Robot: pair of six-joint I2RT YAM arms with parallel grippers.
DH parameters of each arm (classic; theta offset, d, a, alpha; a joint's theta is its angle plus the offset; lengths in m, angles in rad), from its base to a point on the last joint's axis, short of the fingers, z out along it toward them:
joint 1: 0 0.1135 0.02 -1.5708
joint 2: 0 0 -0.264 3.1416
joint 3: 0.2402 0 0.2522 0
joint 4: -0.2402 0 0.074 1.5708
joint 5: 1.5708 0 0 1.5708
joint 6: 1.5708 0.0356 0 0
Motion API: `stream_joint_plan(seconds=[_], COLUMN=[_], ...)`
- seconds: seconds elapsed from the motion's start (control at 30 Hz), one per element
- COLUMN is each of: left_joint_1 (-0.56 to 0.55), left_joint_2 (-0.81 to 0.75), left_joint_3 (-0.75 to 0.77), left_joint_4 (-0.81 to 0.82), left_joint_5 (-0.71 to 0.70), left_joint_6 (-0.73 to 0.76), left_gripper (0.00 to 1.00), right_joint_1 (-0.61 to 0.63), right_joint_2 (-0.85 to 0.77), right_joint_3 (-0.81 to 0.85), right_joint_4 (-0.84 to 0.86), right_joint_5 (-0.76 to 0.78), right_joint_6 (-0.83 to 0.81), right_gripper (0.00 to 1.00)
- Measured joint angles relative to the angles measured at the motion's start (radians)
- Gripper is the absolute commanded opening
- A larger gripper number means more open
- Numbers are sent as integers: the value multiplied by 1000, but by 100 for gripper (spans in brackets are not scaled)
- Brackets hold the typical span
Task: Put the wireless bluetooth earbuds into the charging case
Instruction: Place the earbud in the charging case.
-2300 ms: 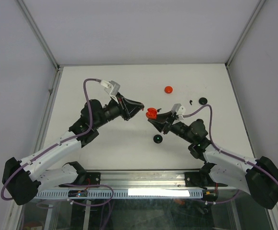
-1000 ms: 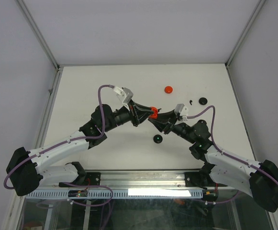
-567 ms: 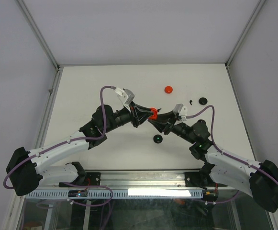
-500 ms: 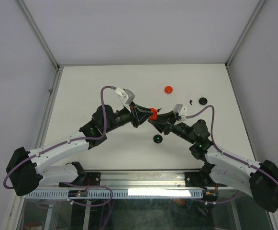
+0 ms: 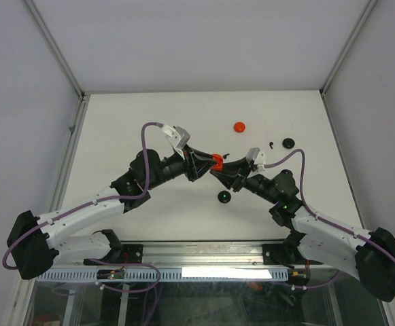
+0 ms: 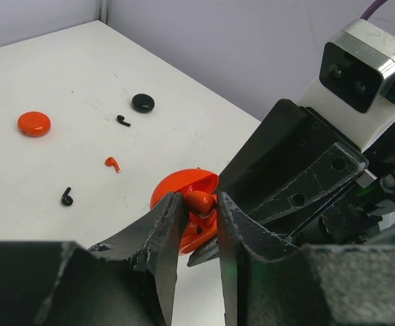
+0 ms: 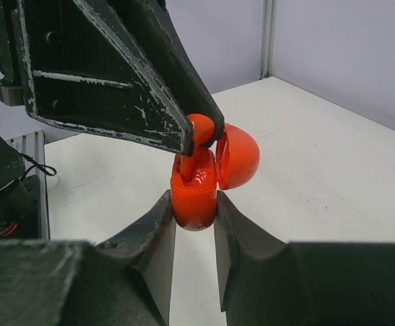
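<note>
A red charging case (image 7: pixel 194 197) hangs above the table with its lid (image 7: pixel 241 159) swung open, and my right gripper (image 7: pixel 194 204) is shut on its body. My left gripper (image 6: pixel 197 207) meets it from the left, jaws close on both sides of a red earbud (image 6: pixel 198 202). The earbud's stem reaches down into the case (image 6: pixel 183 193). In the top view the two grippers meet at the case (image 5: pixel 216 161) over the table's middle. Loose earbuds lie on the table: a black one (image 6: pixel 123 121), a red one (image 6: pixel 112 163) and another black one (image 6: pixel 66 197).
A red disc (image 5: pixel 238 127) and a black disc (image 5: pixel 289 142) lie at the back right. Another black disc (image 5: pixel 224 197) with a green light sits just in front of the grippers. The table's walls rise at left, right and back.
The left arm swung right from apart to meet the case held by the right gripper. Over the last half second both arms have barely shifted.
</note>
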Motion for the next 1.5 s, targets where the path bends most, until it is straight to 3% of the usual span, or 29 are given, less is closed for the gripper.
stream_joint_plan(seconds=[1.07,1.5], left_joint_1=[0,0], left_joint_2=[-42,-57], left_joint_3=[54,111], left_joint_4=[-187,-349], left_joint_5=[-29,-45], left_joint_6=[57,16], left_gripper=[52,65], right_joint_1=[0,0], right_joint_2=[79,79], right_joint_3=[49,50], right_joint_4=[-15,-39], right_joint_5=[-53,-54], right_joint_6=[11,12], right_gripper=[0,0])
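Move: The open red charging case, held in the right hand's fingers, has its middle about 2 cm to the right of the left hand, 1 cm ahead and 2 cm lower; the earbud is still between the left fingertips. From the right hand the case lies at the fingertips, roughly 1 cm ahead, left and up. On the table some 22 cm below the left hand, the black case lies about 1 cm ahead and 6 cm right, and a black earbud roughly 19 cm ahead and 7 cm right. Leftward, away from the case, the left hand backs off about 2.5 cm, sinking a little and tipping its fingers down some 10 degrees, while the already loosened fingers spread to well over half open and come free of the earbud. The right hand keeps its pinch on the case and drifts about 1.5 cm left and 1 cm down. ##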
